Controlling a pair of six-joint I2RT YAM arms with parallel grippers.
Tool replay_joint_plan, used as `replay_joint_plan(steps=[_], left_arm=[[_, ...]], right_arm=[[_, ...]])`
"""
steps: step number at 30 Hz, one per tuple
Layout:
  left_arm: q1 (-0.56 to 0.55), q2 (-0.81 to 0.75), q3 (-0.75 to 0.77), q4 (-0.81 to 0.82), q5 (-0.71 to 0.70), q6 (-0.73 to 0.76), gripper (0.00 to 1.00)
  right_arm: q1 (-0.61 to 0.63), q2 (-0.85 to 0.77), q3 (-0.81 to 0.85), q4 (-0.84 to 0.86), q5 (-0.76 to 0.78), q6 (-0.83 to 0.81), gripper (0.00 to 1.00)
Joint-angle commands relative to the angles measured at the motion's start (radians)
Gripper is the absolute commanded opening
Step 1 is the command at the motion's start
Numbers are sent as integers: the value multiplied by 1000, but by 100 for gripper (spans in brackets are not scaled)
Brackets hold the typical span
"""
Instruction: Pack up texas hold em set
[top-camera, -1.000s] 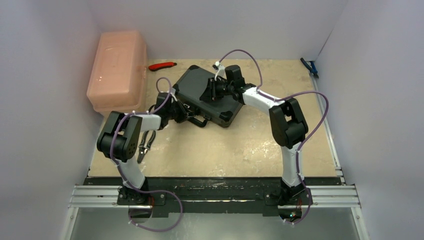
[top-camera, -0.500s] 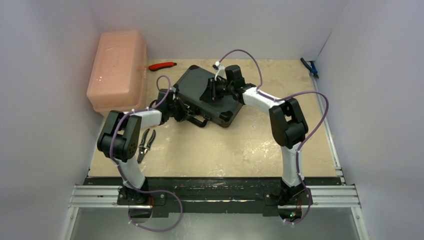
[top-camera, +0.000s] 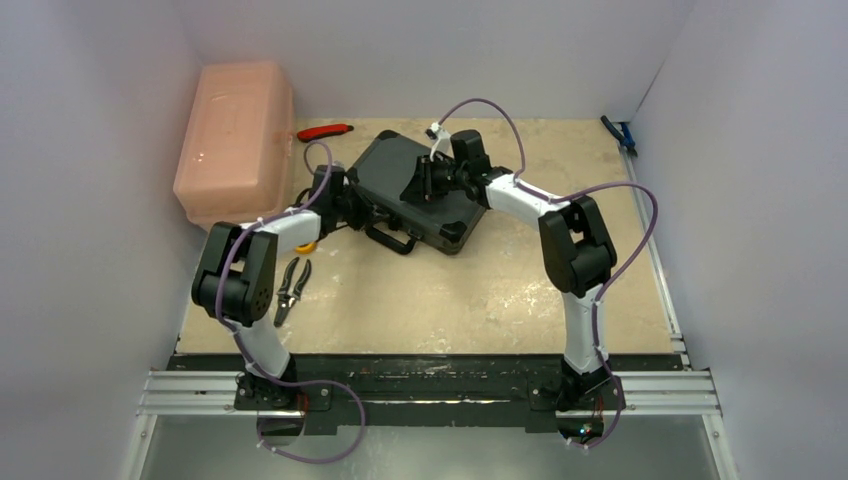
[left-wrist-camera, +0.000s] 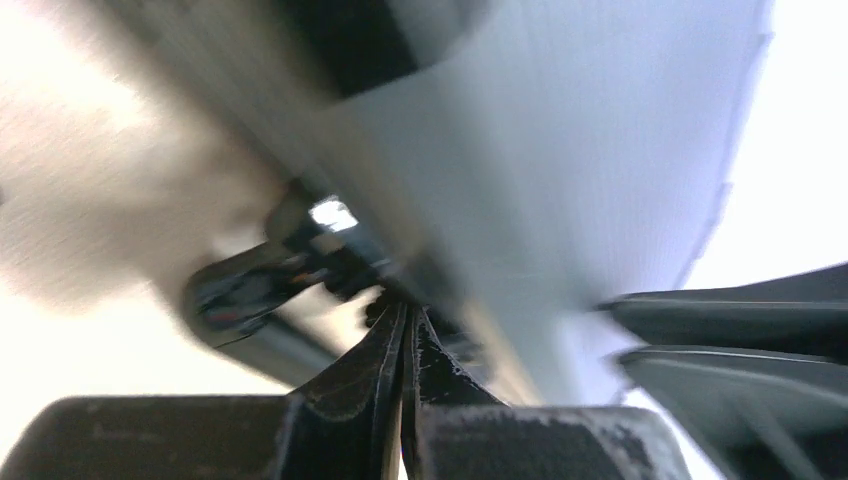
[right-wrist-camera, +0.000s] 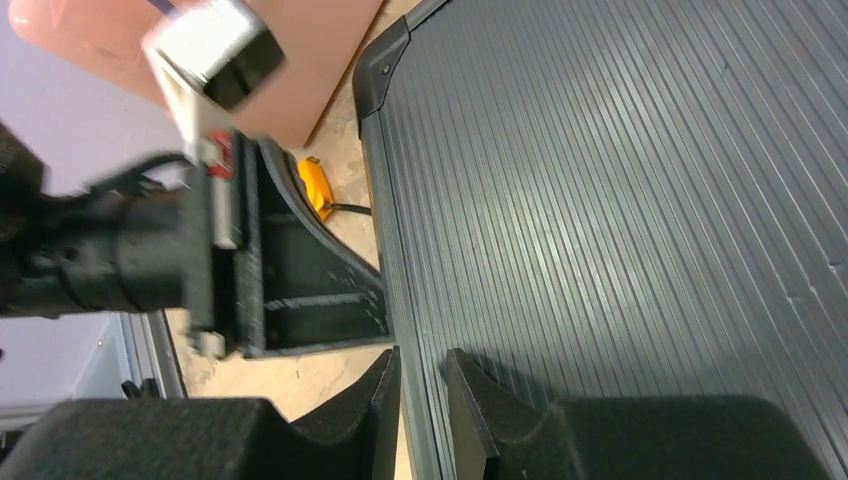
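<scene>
The black case (top-camera: 400, 170) of the texas hold em set lies closed at the table's middle, its handle (top-camera: 392, 240) toward me. Its ribbed lid (right-wrist-camera: 620, 200) fills the right wrist view. My right gripper (right-wrist-camera: 422, 390) is partly open around the lid's rim, one finger outside the edge and one on the ribs; from above it (top-camera: 428, 182) sits over the lid. The left gripper (left-wrist-camera: 405, 330) is shut with nothing in it, and that view is blurred. It (top-camera: 345, 205) sits at the case's left edge. Chips, cards and disc are out of view.
A pink plastic box (top-camera: 237, 140) stands at the far left, a red knife (top-camera: 325, 131) beside it. A yellow tool and pliers (top-camera: 290, 288) lie left of the case. A blue tool (top-camera: 618, 133) lies by the right wall.
My left arm has swung away from me along the case's left side, uncovering the yellow tool. The right gripper has stayed on the lid.
</scene>
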Motion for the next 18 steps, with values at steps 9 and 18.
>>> replay_joint_plan(steps=[9,18], left_arm=[[-34,-126,131,238,60,-105,0],[-34,-201,59,101,-5,8,0]], right_arm=[[-1,54,-59,-214,68,-57,28],[-1,49,-64,-216,70,-58,28]])
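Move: Your shut left fingertips are low at the poker case's near side, by the handle; the closed case's middle lies about 6 cm ahead and 7 cm to the right, roughly level with them. The handle's middle is some 5 cm back, 2 cm right and 2 cm lower; the tape measure about 17 cm left, 6 cm back and 5 cm down. From the right hand, on the lid, the case's middle is 2 cm ahead, 3 cm right, 5 cm below. Bring the left gripper up quickly, about 13 cm, off the case's near side by the handle, drifting some 3 cm forward and 3 cm right so the shut fingers end above the lid. Let the fingers tip up by nearly 20 degrees on the way. Keep the right fingertips resting on the lid as that hand shifts about 1 cm forward and right. ##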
